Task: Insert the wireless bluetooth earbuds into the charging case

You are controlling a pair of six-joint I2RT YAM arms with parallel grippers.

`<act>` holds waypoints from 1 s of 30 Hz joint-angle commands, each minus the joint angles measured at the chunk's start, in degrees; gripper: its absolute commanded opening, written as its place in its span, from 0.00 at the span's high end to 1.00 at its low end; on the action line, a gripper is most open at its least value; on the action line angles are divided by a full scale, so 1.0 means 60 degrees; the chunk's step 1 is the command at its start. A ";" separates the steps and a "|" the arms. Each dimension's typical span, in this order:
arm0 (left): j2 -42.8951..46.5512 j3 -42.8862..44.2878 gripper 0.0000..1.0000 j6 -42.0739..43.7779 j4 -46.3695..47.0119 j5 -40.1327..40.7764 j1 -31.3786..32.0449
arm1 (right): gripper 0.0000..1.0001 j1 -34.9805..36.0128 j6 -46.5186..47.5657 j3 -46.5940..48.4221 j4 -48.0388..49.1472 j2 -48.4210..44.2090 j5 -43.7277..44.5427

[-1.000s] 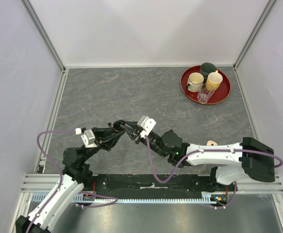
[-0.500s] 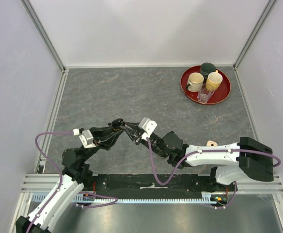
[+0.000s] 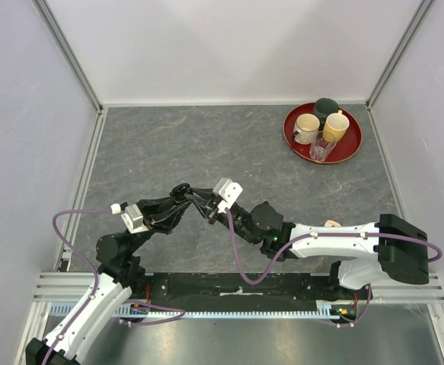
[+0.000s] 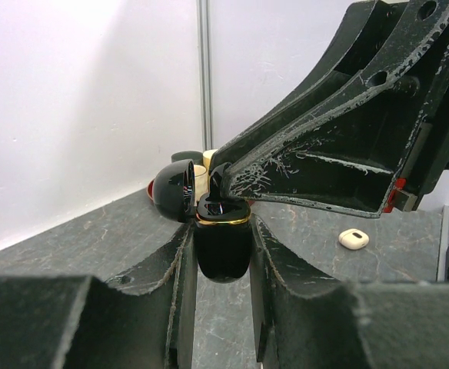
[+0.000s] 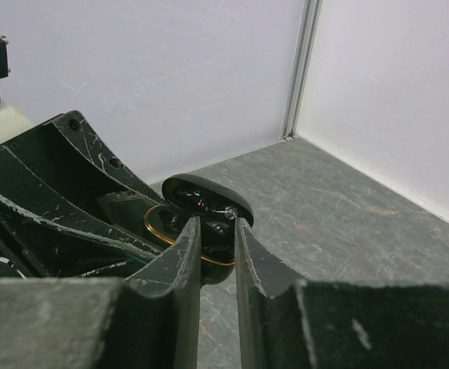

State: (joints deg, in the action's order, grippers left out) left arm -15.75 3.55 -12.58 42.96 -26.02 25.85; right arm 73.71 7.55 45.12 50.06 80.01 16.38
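The charging case (image 4: 223,250) is glossy black with a gold rim, and its lid (image 4: 172,190) is flipped open. My left gripper (image 4: 223,231) is shut on the case body and holds it upright above the table. My right gripper (image 5: 217,223) is shut on a small black earbud (image 5: 218,233), with its tips right over the open case mouth (image 5: 159,231). In the top view the two grippers meet at mid-table, left gripper (image 3: 181,199) against right gripper (image 3: 204,204). A cream-white earbud (image 4: 354,239) case lies on the table, partly hidden beside the right arm (image 3: 331,224).
A red tray (image 3: 287,131) at the back right holds two cups, a glass and a dark mug. White walls and aluminium posts close in the grey table on three sides. The arm bases sit along the near edge.
Both grippers, still joined at the case, have drifted slightly to the left. The grips are unchanged.
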 commanded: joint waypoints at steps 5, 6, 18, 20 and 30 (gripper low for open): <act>-0.0056 -0.0006 0.98 0.0104 0.0677 -0.0204 0.0028 | 0.70 0.0122 -0.0643 0.0258 -0.0726 0.0055 -0.0548; -0.0056 -0.0006 0.98 0.0104 0.0662 -0.0190 0.0014 | 0.68 0.0136 -0.0643 0.0272 -0.0756 0.0054 -0.0533; 0.0076 -0.0006 0.98 0.0090 0.0531 -0.0087 0.0028 | 0.52 0.0136 -0.0936 0.0404 -0.0902 -0.0034 -0.0445; 0.0090 -0.0006 0.98 0.0104 0.0516 -0.0073 0.0028 | 0.46 0.0122 -0.1082 0.0419 -0.0917 -0.0107 -0.0431; 0.0105 -0.0006 0.98 0.0075 0.0501 -0.0087 0.0028 | 0.15 0.0122 -0.1916 0.0682 -0.0975 -0.0531 0.0388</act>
State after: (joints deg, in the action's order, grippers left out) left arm -15.57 3.36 -12.58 42.61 -26.15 25.87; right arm 74.04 -0.43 46.54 45.06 79.33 16.32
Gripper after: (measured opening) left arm 0.349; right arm 0.803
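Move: The open charging case stands roughly at the left hand's point, held between its pads and sticking out about 1 cm to the right and up. From the right hand, whose closed-down fingertips are at the case mouth with the earbud, the case's middle is about 2 cm left and 2 cm below, level fore and aft. Some 25 cm below the right hand, a black earbud lies about 6 cm forward and 7 cm left, a white earbud about 3 cm back and 10 cm left. The black earbud at the case's mouth is let go: the right fingers spread from a narrow pinch to mostly open around it. That hand otherwise stays nearly in place, easing back less than 1 cm and rolling some 5 to 10 degrees, while the left hand holds the case still, lid up. ##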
